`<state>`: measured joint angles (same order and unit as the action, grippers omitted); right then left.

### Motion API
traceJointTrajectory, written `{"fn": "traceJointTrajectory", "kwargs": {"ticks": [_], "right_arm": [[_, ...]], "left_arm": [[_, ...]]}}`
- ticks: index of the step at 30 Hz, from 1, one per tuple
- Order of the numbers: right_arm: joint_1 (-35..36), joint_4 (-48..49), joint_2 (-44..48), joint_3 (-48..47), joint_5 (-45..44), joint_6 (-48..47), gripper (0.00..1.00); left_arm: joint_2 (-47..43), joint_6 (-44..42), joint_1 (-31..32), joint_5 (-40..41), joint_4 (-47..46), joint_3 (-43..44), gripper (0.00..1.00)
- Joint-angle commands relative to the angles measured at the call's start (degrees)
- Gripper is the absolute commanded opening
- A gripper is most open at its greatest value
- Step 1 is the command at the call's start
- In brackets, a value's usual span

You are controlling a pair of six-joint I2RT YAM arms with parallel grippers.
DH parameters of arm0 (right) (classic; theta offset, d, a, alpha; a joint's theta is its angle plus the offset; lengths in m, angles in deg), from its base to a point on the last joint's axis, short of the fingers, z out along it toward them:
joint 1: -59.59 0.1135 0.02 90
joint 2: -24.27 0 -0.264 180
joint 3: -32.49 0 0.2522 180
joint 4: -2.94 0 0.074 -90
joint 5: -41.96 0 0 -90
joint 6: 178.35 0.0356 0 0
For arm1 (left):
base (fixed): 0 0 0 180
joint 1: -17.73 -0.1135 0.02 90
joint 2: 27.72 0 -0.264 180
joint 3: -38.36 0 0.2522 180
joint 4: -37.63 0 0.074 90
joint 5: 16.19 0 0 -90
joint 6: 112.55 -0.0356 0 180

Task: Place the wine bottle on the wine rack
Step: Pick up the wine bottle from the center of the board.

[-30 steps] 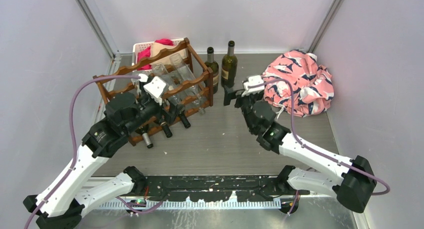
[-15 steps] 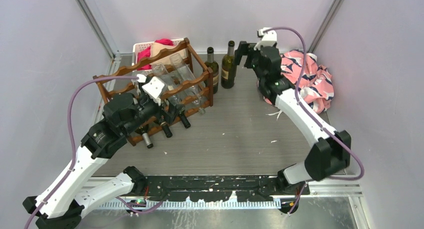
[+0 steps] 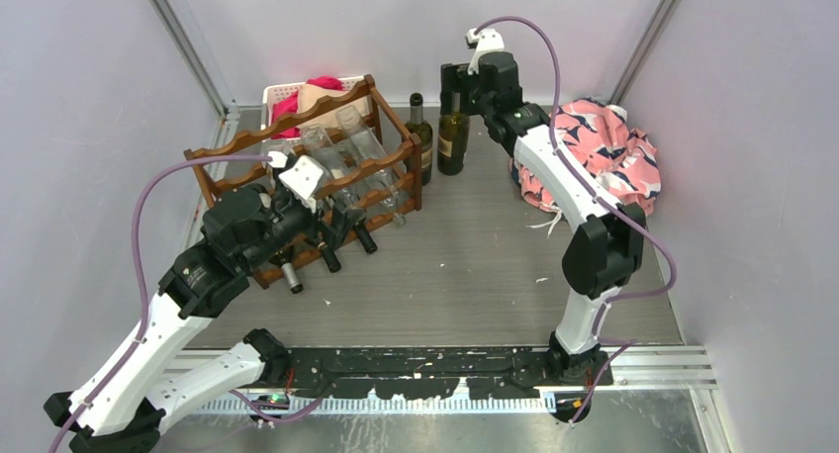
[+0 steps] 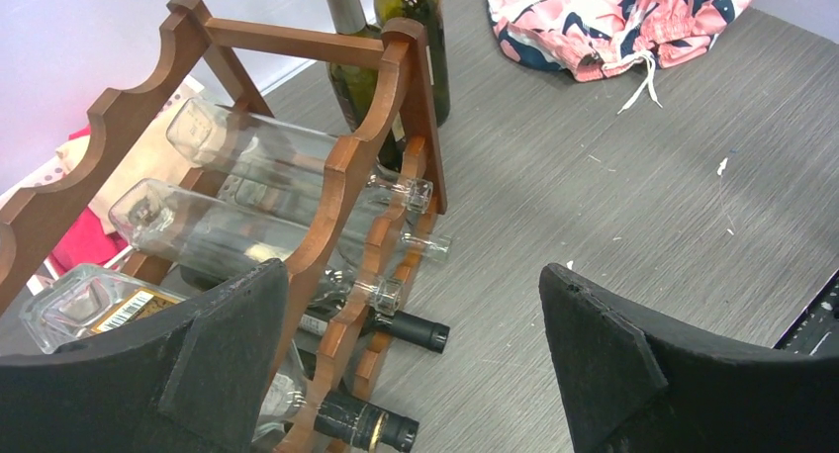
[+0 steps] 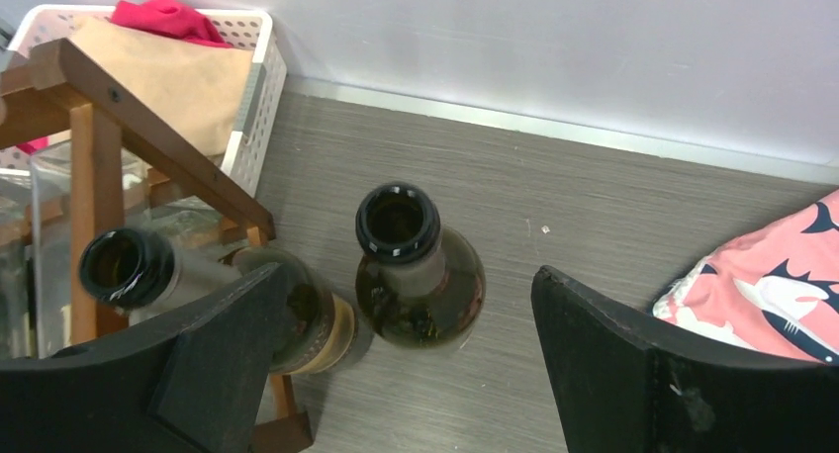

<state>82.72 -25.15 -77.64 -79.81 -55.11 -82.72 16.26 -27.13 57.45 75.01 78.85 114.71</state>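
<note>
Two dark green wine bottles stand upright at the back of the table, one (image 3: 419, 141) against the wine rack's end and one (image 3: 453, 136) just to its right. My right gripper (image 3: 457, 85) hovers open over the right-hand bottle. In the right wrist view that bottle's mouth (image 5: 399, 220) lies between the wide-apart fingers of my right gripper (image 5: 411, 275), untouched. The reddish-brown wine rack (image 3: 297, 166) holds several clear and dark bottles lying down. My left gripper (image 3: 341, 224) stands open at the rack's front side, near the bottle necks (image 4: 416, 329), with nothing in it.
A white slotted basket (image 3: 282, 95) with pink cloth and brown paper sits behind the rack. A pink patterned cloth bundle (image 3: 599, 161) lies at the back right. Walls close in on the left, back and right.
My right arm has swung from mid-table up to the back and now hangs over the right-hand upright bottle. The left arm has hardly moved.
</note>
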Motion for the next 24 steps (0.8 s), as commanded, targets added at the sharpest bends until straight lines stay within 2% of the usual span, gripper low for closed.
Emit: {"fn": "traceJointTrajectory", "kwargs": {"ticks": [1,4,8,12,15,18,24], "right_arm": [[-0.1,-4.89,-4.62,-9.95,0.39,-2.57,0.94],[-0.13,-7.26,-8.3,-14.9,-0.02,-3.81,0.83],[-0.17,-9.47,-11.35,-19.2,-1.36,-5.35,0.61],[-0.11,-9.26,-11.65,-19.21,-1.42,-5.35,0.47],[-0.06,-9.23,-11.01,-18.53,-1.83,-6.47,0.2],[-0.16,-8.19,-6.95,-14.72,-2.58,-5.88,0.03],[-0.54,-9.08,8.97,-2.8,-1.06,0.16,0.01]], "left_arm": [[-0.83,1.21,-0.25,-0.93,-3.23,0.02,0.97],[-0.83,1.54,-0.26,-0.93,-3.28,0.13,0.97],[-0.67,2.15,-0.26,-0.93,-3.13,0.08,0.96],[-0.43,2.67,-0.22,-2.8,-3.28,0.14,0.96],[-0.02,2.92,-0.22,-3.7,-3.12,0.47,0.96],[0.41,3.02,-0.22,-6.18,-2.94,0.57,0.96],[1.41,2.03,-0.26,-17.61,-6.55,-2.87,0.98]]}}
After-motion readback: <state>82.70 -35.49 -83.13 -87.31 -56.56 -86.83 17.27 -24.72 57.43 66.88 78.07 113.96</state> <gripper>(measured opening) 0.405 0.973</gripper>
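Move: The right-hand wine bottle stands upright about 4 cm ahead of my open right hand and 1 cm left, its middle some 15 cm below. The other wine bottle stands 9 cm to the left of it and 2 cm nearer; the pink bag's middle is 35 cm to my right hand's right, 2 cm ahead and 24 cm down. From my left hand, the right-hand bottle lies around 32 cm ahead, 22 cm right and 18 cm below. I push my right hand about 4 cm forward and sink 3 cm around the neck of the right-hand bottle, fingers closing as it goes until they pinch the neck just below the mouth. Then, keeping the grip, I draw about 3 cm back towards my base without rising. Late on, my left hand eases a little right and back, turning slightly clockwise. ##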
